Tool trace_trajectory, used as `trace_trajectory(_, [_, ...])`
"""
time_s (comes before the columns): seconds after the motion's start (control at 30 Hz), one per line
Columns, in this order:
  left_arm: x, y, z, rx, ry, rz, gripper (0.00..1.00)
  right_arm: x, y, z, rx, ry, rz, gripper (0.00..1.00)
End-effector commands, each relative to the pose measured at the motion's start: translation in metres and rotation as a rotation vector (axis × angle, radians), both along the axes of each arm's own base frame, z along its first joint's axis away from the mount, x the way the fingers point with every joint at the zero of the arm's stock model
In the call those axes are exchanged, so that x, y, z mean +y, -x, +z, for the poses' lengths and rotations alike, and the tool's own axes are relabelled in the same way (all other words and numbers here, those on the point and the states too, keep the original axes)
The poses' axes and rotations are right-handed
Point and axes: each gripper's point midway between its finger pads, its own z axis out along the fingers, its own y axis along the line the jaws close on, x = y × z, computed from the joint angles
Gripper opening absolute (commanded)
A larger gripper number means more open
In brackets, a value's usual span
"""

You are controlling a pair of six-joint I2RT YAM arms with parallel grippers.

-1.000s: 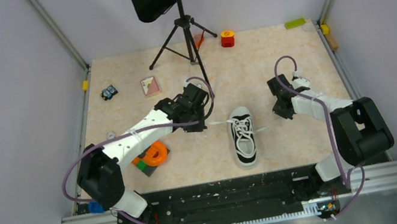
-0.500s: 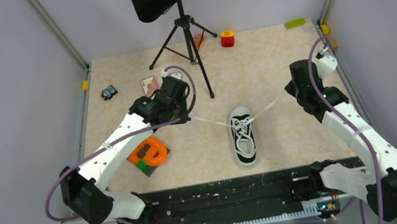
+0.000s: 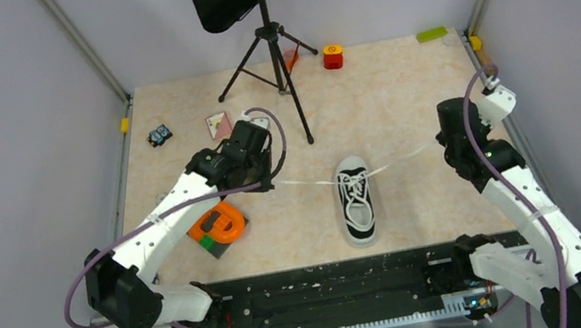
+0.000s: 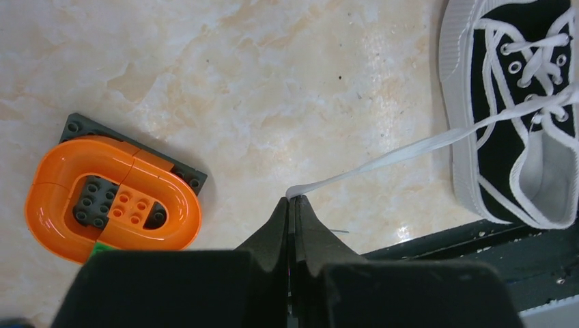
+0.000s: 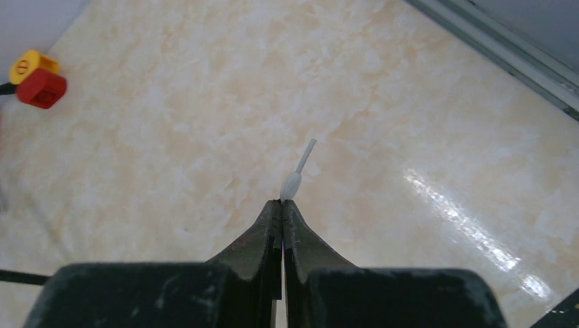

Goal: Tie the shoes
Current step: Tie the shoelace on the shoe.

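Note:
The shoe (image 3: 356,201), a black low-top sneaker with a white toe cap, lies mid-table with its toe away from the arms; the left wrist view shows it (image 4: 519,109) at the right edge. From its top eyelets one white lace (image 3: 304,184) runs taut to the left and the other lace (image 3: 403,157) taut to the right. My left gripper (image 3: 271,183) is shut on the left lace's end (image 4: 292,193). My right gripper (image 3: 444,141) is shut on the right lace near its tip (image 5: 298,172), the aglet sticking out past the fingertips.
An orange brick loop on a dark plate (image 3: 218,227) lies under my left arm, also the orange loop (image 4: 109,198) in the left wrist view. A music stand tripod (image 3: 277,59) stands behind the shoe. Small toys (image 3: 332,56) and a card (image 3: 219,126) dot the far side.
Both arms swung outward from beside the shoe, drawing the two laces from slack to taut. The right gripper travelled farthest, toward the right wall. The shoe stayed put.

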Motion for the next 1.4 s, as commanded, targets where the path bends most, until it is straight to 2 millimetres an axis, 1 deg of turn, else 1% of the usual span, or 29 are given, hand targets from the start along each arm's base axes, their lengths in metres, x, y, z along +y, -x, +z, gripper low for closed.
trace_trajectory(0.0, [-0.006, -0.001, -0.002, -0.013, 0.0, -0.095, 0.0, -0.032, 0.014, -0.016, 0.051, 0.079, -0.096, 0.0])
trace_trajectory(0.13, [0.001, -0.003, -0.005, -0.015, -0.012, -0.083, 0.0, -0.039, 0.018, -0.023, 0.066, 0.084, -0.112, 0.0])
trace_trajectory(0.3, [0.03, -0.013, -0.018, 0.015, -0.023, -0.024, 0.0, -0.044, 0.024, -0.036, 0.096, 0.088, -0.12, 0.0])
trace_trajectory(0.4, [0.041, -0.013, -0.027, 0.046, -0.01, 0.007, 0.0, -0.042, 0.028, -0.049, 0.123, 0.076, -0.112, 0.0])
trace_trajectory(0.47, [0.043, -0.011, -0.032, 0.063, 0.001, 0.024, 0.0, -0.04, 0.032, -0.061, 0.145, 0.06, -0.109, 0.0])
trace_trajectory(0.63, [0.047, -0.002, -0.043, 0.095, 0.017, 0.06, 0.0, -0.038, 0.041, -0.081, 0.173, 0.033, -0.112, 0.0])
trace_trajectory(0.73, [0.043, 0.01, -0.053, 0.14, 0.055, 0.055, 0.0, -0.04, 0.048, -0.088, 0.188, 0.04, -0.123, 0.0])
trace_trajectory(0.83, [0.043, 0.019, -0.062, 0.172, 0.064, 0.06, 0.0, -0.044, 0.054, -0.092, 0.202, 0.059, -0.136, 0.0])
trace_trajectory(0.97, [0.046, 0.023, -0.063, 0.176, 0.058, 0.062, 0.0, -0.048, 0.06, -0.1, 0.224, 0.074, -0.152, 0.0])
trace_trajectory(1.07, [0.058, 0.015, -0.056, 0.148, 0.017, 0.088, 0.0, -0.046, 0.059, -0.102, 0.212, 0.034, -0.155, 0.0])
trace_trajectory(1.17, [0.061, 0.002, -0.039, 0.112, 0.042, 0.104, 0.0, -0.046, 0.053, -0.089, 0.176, 0.025, -0.154, 0.0])
trace_trajectory(1.23, [0.061, -0.002, -0.031, 0.098, 0.059, 0.104, 0.0, -0.05, 0.05, -0.079, 0.162, 0.045, -0.165, 0.0])
trace_trajectory(1.3, [0.063, -0.004, -0.029, 0.094, 0.064, 0.114, 0.0, -0.055, 0.049, -0.072, 0.158, 0.061, -0.174, 0.0])
trace_trajectory(1.37, [0.067, -0.003, -0.036, 0.115, 0.064, 0.131, 0.0, -0.059, 0.051, -0.072, 0.16, 0.066, -0.183, 0.0])
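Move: From the left hand, which has one lace end, the shoe's middle lies about 20 cm to the right, 4 cm back and 12 cm below. The orange track block is some 17 cm left of that hand and 3 cm back. The stand's foot is 12 cm to its right and 15 cm ahead. From the right hand, with the other lace end, the shoe is roughly 28 cm left, 8 cm back and 17 cm down. Both hands keep the lace ends pinched in shut fingers and draw them apart, low across the shoe. The right sinks about 10 cm while pulling back some 6 cm and outward to the right, its fingers tipping further down. The left goes about 6 cm left towards the orange track block while sinking and easing back, then comes partway up and forward again. ##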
